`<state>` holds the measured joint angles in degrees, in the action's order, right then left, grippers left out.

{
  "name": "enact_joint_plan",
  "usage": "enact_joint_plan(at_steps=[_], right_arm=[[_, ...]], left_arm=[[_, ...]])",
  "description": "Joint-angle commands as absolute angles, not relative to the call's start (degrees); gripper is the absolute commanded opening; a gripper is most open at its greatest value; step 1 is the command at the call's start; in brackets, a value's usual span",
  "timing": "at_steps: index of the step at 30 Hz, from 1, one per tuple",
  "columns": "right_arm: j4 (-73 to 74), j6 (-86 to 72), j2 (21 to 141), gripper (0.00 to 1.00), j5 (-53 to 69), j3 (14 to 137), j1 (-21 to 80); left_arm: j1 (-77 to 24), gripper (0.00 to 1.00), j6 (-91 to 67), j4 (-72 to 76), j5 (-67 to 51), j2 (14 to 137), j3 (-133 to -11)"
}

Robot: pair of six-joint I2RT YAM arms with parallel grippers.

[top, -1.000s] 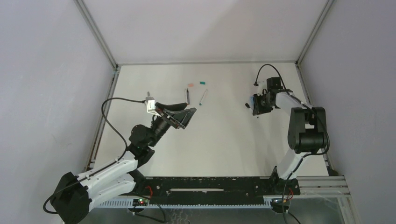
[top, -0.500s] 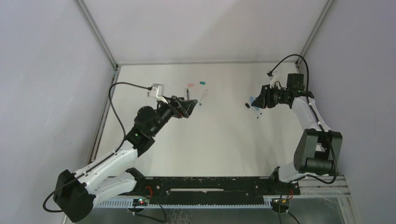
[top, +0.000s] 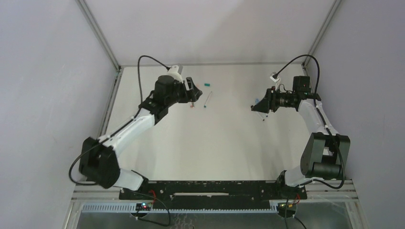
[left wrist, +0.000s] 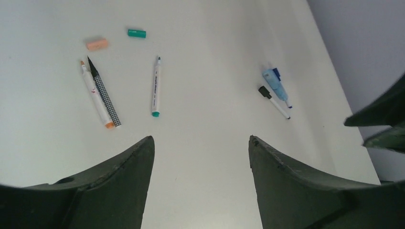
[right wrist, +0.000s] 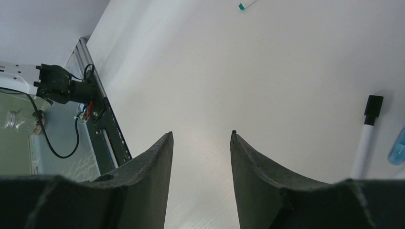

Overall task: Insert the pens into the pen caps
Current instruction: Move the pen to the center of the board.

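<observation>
In the left wrist view, a white pen with an orange end and a black checked pen lie side by side. A white pen with a teal end lies to their right. A salmon pen cap and a teal pen cap sit beyond them. A thick light-blue pen and a white pen with a black tip lie farther right. My left gripper hangs open and empty above the table, short of the pens. My right gripper is open and empty, left of the black-tipped pen.
The table is walled at the back and both sides. In the top view, the left gripper is at the back left by the teal cap. The right gripper is at the back right. A black rail runs along the near edge.
My left arm has swung from mid-table to the back, over the pens, its jaws narrowing a little. My right arm rose and turned beside the right-hand pens, and its jaws have widened.
</observation>
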<state>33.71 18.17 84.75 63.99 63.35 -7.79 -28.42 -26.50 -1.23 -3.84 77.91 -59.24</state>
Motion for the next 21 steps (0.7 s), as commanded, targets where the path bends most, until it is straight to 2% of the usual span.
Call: enact_joint_plan(at_steps=[1, 6, 11, 21], right_arm=[[34.15, 19.85, 82.88, 0.55, 66.18, 63.06, -7.99], [34.34, 20.00, 83.46, 0.55, 66.26, 63.06, -8.09], [34.44, 20.21, 84.09, 0.55, 66.44, 63.19, -8.17], [34.10, 19.84, 85.23, 0.56, 66.97, 63.18, -8.17]], left_arm=[[-26.14, 0.73, -27.18, -8.21, -10.70, 87.43, -69.81], [-25.05, 0.64, -27.59, -15.53, -13.09, 100.76, -80.68], [-25.05, 0.60, -25.51, -24.03, -10.79, 110.66, -90.56], [-25.49, 0.49, -25.65, -30.07, -10.09, 122.71, -102.97]])
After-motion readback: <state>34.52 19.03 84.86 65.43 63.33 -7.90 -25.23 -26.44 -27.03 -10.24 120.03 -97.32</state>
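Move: The green pen I'm going for lies about 12 cm ahead of my left hand, 6 cm to its right and some 22 cm below. The checkered pen lies about 9 cm to the left of the green pen and level with it, with the orange pen right beside it, 1 cm farther left. The green cap sits some 9 cm beyond the green pen. From my right hand, the green pen is roughly 15 cm ahead, 24 cm to the left and 17 cm below. I drop my left hand about 14 cm and reach some 9 cm forward, with a slight drift to the right, closing in on the green pen. On the way I tip the wrist about 30 degrees downward and narrow the open fingers to about half, fast at first and easing off low above the board, still touching nothing. ##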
